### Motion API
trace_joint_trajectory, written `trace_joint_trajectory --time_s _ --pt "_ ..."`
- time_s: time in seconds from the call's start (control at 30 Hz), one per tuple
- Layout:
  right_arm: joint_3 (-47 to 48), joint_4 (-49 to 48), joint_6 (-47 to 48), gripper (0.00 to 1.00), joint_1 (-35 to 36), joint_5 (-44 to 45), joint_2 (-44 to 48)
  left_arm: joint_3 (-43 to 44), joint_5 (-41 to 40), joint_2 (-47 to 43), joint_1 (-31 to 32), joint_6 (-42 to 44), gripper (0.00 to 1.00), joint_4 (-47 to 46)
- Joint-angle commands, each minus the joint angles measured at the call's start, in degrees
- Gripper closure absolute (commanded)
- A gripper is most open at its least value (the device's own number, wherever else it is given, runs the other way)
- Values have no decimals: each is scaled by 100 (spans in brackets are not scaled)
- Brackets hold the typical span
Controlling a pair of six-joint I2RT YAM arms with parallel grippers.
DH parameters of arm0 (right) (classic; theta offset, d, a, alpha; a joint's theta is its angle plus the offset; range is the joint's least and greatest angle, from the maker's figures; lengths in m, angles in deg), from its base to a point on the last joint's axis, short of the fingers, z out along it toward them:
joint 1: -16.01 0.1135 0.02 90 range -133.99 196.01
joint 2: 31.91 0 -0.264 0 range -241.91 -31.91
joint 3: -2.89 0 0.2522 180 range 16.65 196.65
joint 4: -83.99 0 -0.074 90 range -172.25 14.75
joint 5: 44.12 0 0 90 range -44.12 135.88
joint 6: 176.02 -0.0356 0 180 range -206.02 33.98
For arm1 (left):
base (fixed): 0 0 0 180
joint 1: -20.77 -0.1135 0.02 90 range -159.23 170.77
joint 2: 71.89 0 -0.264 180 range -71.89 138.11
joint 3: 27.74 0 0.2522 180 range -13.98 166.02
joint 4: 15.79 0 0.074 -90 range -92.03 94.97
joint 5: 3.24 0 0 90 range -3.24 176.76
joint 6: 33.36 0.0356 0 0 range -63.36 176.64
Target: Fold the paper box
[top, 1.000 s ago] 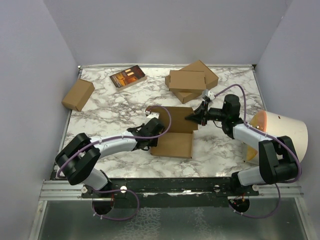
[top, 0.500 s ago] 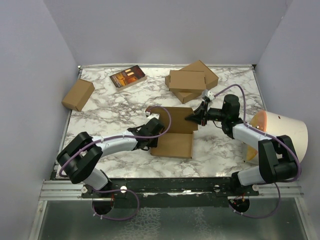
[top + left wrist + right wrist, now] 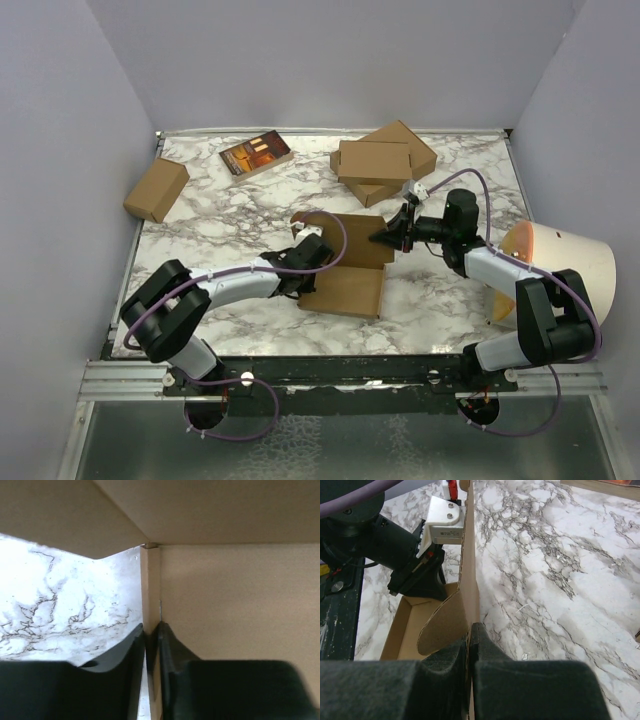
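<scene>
The paper box (image 3: pixel 345 290) lies half-formed in the middle of the table, its tray toward me and its lid panel raised. My left gripper (image 3: pixel 308 262) is at the tray's left side. In the left wrist view its fingers (image 3: pixel 172 652) pinch the thin upright side wall (image 3: pixel 151 587) of the paper box (image 3: pixel 225 605). My right gripper (image 3: pixel 385 238) holds the raised panel's right end. In the right wrist view the right gripper (image 3: pixel 470 630) is shut on that panel's edge (image 3: pixel 469 575), with a rounded flap (image 3: pixel 442 625) and the tray (image 3: pixel 407 625) to its left.
A stacked pair of folded brown boxes (image 3: pixel 375 160) sits at the back, with a small carton (image 3: pixel 156 189) at far left and a dark book (image 3: pixel 256 154) between them. An orange-and-white dome (image 3: pixel 555 265) stands at the right edge. The left arm's wrist (image 3: pixel 415 570) is close in front of the raised panel.
My left gripper has closed onto the tray's left wall. The right gripper keeps its hold and has barely moved.
</scene>
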State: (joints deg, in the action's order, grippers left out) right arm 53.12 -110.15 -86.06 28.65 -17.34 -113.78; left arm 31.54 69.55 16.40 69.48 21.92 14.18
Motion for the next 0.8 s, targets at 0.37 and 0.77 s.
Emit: trace_joint_trajectory --time_s 0.37,0.77 --pt "150 -220 4 98 -16 -85 -19 -213 157 -1286 -48 145 55 -102" --pt "273 -22 106 94 -16 -173 -179 -1133 1950 -3700 -1695 654 26 -1622"
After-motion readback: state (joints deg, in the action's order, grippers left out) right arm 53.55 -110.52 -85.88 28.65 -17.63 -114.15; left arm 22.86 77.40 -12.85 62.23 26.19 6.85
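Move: The tray's left wall is between the left hand's fingertips, its middle roughly level with them and about 1 cm lower. The tray floor's middle lies some 9 cm to that hand's right, 2 cm lower; the raised lid's middle is about 6 cm ahead, 9 cm right and 6 cm up. From the right hand, the left wall is about 19 cm left, 5 cm back and 14 cm below, and the lid's middle 9 cm left, level fore and aft, 6 cm below. Up, slowly at first and then fast, the left hand comes free of the tray's left wall, its fingers spreading from almost shut to well open. It climbs about 12 cm beside the lid's left edge, drifting a little left and forward only at the end, while the wrist tilts some 25 degrees, swinging the fingertips forward. The right hand stays put, still pinching the lid's right edge. ##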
